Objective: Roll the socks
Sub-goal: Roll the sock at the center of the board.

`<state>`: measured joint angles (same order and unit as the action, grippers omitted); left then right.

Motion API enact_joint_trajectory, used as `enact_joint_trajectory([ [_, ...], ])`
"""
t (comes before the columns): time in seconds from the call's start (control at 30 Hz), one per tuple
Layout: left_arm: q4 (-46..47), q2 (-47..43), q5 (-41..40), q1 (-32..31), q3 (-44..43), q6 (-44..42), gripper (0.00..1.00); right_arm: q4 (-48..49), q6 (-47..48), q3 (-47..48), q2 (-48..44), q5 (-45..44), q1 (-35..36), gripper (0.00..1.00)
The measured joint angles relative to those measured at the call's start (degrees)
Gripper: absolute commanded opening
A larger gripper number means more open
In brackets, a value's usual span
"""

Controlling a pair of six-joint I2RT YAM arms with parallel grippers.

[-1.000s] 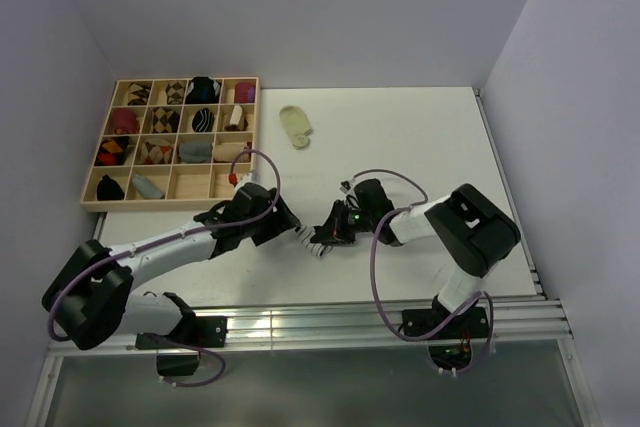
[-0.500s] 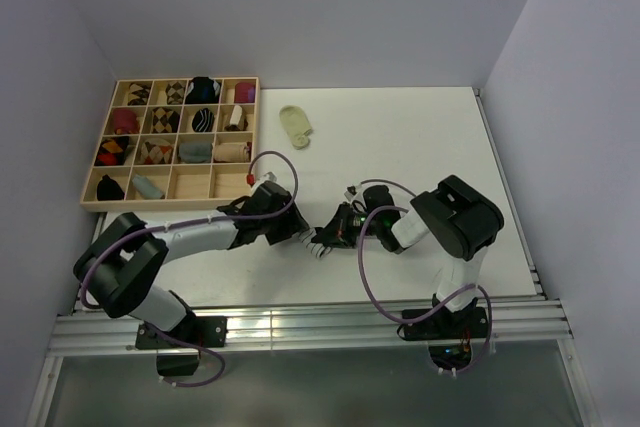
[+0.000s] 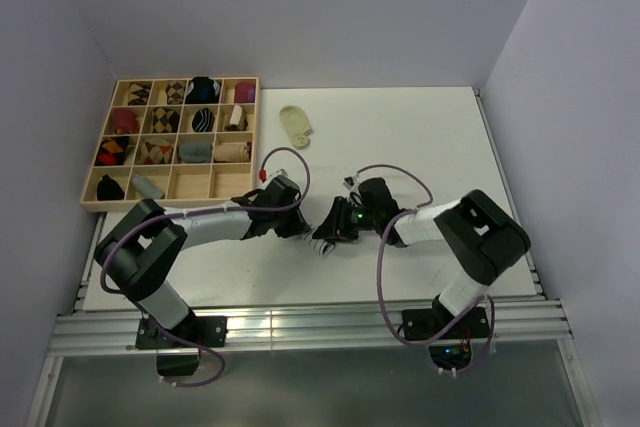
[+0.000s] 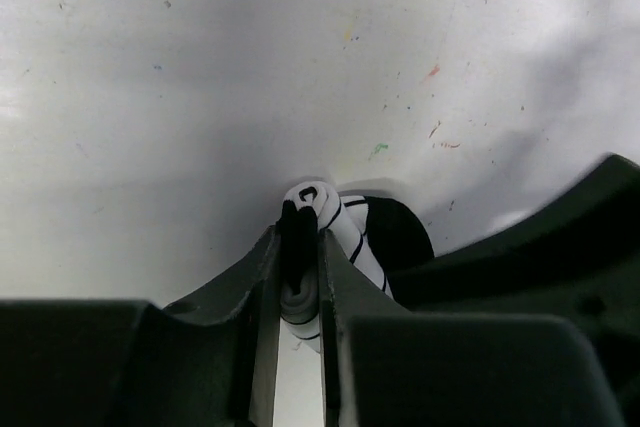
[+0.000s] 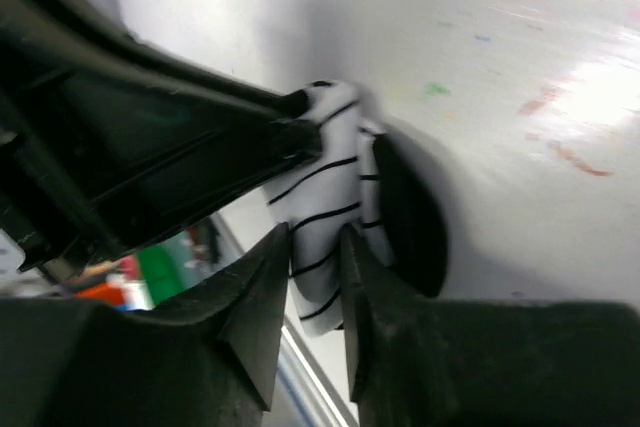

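Note:
The white sock with thin black stripes [image 3: 323, 245] lies rolled up on the table between the two grippers. My left gripper [image 4: 298, 239] is shut on this striped sock [image 4: 352, 232]. From the other side, my right gripper [image 5: 315, 247] has its jaws a little apart, the striped roll [image 5: 320, 172] sitting between the fingertips. In the top view the left gripper [image 3: 303, 230] and right gripper [image 3: 328, 234] nearly touch. The plain pale yellow-green sock [image 3: 295, 125] lies flat at the far middle of the table, away from both arms.
A wooden compartment tray [image 3: 170, 205] stands at the far left with several rolled socks [image 3: 203, 89] in it. The table's near edge and a metal rail [image 3: 300, 322] run on the near side of the grippers. Walls close in left, right and back.
My left gripper has slid right up to the striped sock and closed on it. The right gripper's jaws have eased apart, and its arm has shifted slightly.

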<state>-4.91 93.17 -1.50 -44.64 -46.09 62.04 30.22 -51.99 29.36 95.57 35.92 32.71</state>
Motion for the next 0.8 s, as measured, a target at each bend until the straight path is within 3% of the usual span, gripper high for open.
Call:
enact_joint_trajectory([
  [0.13, -2.16, 0.44, -0.39, -0.04, -1.42, -1.25, 0.17, -11.28, 9.22, 3.52, -7.17, -8.48, 4.7, 0.51],
  [0.4, -6.25, 1.68, -0.44, -0.31, -5.18, -3.8, 0.17, -22.05, 25.07, 7.39, -16.33, -31.82, 19.06, 0.58],
  [0.6, -6.93, 2.05, -0.33, -0.35, -6.08, -4.35, 0.17, -23.98, 31.36, 7.39, -15.93, -44.48, 26.18, 0.59],
  [0.8, -7.04, 2.05, -0.31, -0.31, -6.08, -4.39, 0.18, -25.22, 33.79, 8.61, -10.95, -51.69, 29.33, 0.6],
])
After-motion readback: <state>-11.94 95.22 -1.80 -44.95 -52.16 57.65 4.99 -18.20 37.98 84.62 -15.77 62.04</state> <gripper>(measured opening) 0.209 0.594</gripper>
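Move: The striped sock's middle lies about 2 cm below the right fingertips, 1 cm back and 1 cm to the left. The left fingers already pinch its rolled end, so its middle is some 3 cm to their right, 2 cm back and 1 cm below. From the right hand, the light green sock is roughly 28 cm ahead and 5 cm left; the divided box is about 24 cm ahead and 34 cm left. Right hand lifts 4 cm, opens, pitches steeper, then sinks astride the striped sock while the left keeps its pinch. ##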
